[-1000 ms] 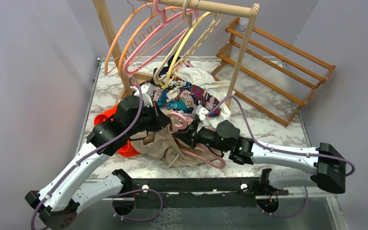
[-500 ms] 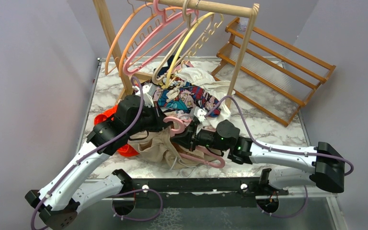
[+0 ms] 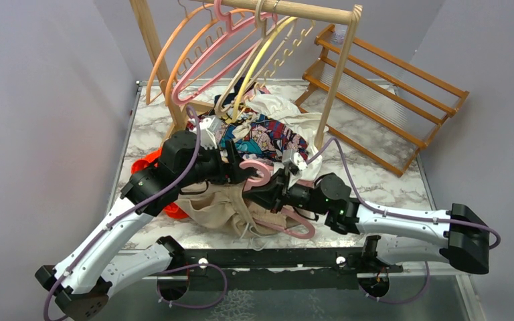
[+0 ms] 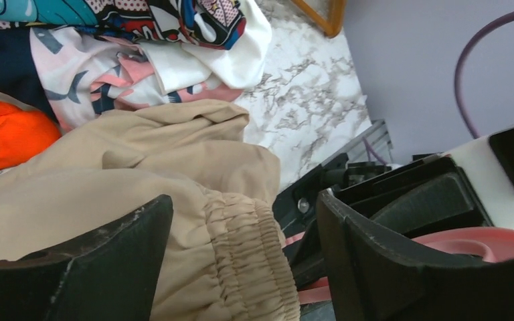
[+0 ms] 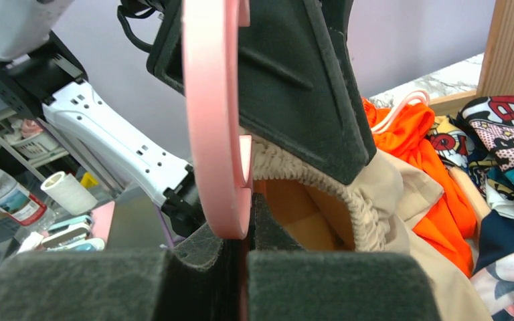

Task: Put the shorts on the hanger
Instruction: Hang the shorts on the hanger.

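Note:
The beige shorts (image 3: 213,208) lie bunched at the near middle of the table. Their gathered waistband (image 4: 244,257) sits loose between the spread fingers of my left gripper (image 4: 244,200), which is open and stands by the hanger's hook (image 3: 241,171). My right gripper (image 5: 244,235) is shut on the pink hanger (image 5: 211,100), gripping it near the hook, with the waistband opening (image 5: 355,207) just behind. In the top view the hanger (image 3: 297,230) slants from its hook (image 3: 262,171) down toward the near edge, over the shorts, with my right gripper (image 3: 272,192) on it.
A wooden rail (image 3: 308,10) at the back carries orange, pink and yellow hangers (image 3: 194,63). Under it sits a pile with a comic-print cloth (image 3: 264,140). A bright orange garment (image 3: 148,162) lies left of the shorts. A wooden slatted rack (image 3: 381,100) leans at the back right.
My left gripper has opened and let go of the shorts' waistband. The right arm has shifted the hanger slightly up.

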`<state>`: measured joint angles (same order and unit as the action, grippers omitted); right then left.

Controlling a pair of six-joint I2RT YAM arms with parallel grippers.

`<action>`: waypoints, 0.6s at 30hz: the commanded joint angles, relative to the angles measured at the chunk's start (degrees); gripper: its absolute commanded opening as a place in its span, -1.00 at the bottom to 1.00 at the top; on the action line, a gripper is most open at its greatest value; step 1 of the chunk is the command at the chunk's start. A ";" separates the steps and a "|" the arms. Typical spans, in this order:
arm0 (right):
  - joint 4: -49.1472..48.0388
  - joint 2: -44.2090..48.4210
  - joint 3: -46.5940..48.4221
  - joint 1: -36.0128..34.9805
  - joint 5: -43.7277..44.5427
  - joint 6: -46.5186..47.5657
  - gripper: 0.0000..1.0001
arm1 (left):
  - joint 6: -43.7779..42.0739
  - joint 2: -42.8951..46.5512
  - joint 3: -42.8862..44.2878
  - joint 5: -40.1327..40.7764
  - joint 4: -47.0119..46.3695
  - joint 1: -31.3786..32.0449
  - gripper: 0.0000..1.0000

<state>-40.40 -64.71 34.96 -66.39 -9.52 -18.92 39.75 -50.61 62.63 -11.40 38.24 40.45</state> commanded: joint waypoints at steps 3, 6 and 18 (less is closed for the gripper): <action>-8.95 2.15 -0.96 -0.46 0.66 -2.76 -0.98 | -1.28 1.72 4.79 -1.34 -1.63 -0.19 0.86; -10.08 2.82 -1.63 -0.49 1.18 -3.56 -0.98 | -1.87 1.78 6.66 -0.40 -0.80 -0.20 0.98; -9.96 7.53 -3.81 -0.49 3.57 -3.85 -0.98 | -5.56 3.34 16.45 8.04 4.05 -0.19 0.98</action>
<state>-46.68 -60.12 31.59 -66.43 -7.94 -22.48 36.71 -49.47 74.39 -8.97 39.94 40.32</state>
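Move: The waistband of the beige shorts, just released, lies some 4 cm back from the left hand and about 5 cm below it, neither left nor right. The pink hanger's hook stands about 4 cm to the left hand's right, 2 cm back, at its height; the patterned shorts lie roughly 20 cm ahead, 5 cm right and 20 cm below. From the right hand, which grips the hanger, the waistband is around 3 cm left, 1 cm back and 4 cm below. Lift the left gripper about 8 cm almost straight up, away from the beige waistband, spreading its already parted fingers fully and tipping them up some 10 degrees. Keep the right gripper shut on the pink hanger and raise it about 3 cm while easing it 2 cm right, its fingertips tilting up a little. ##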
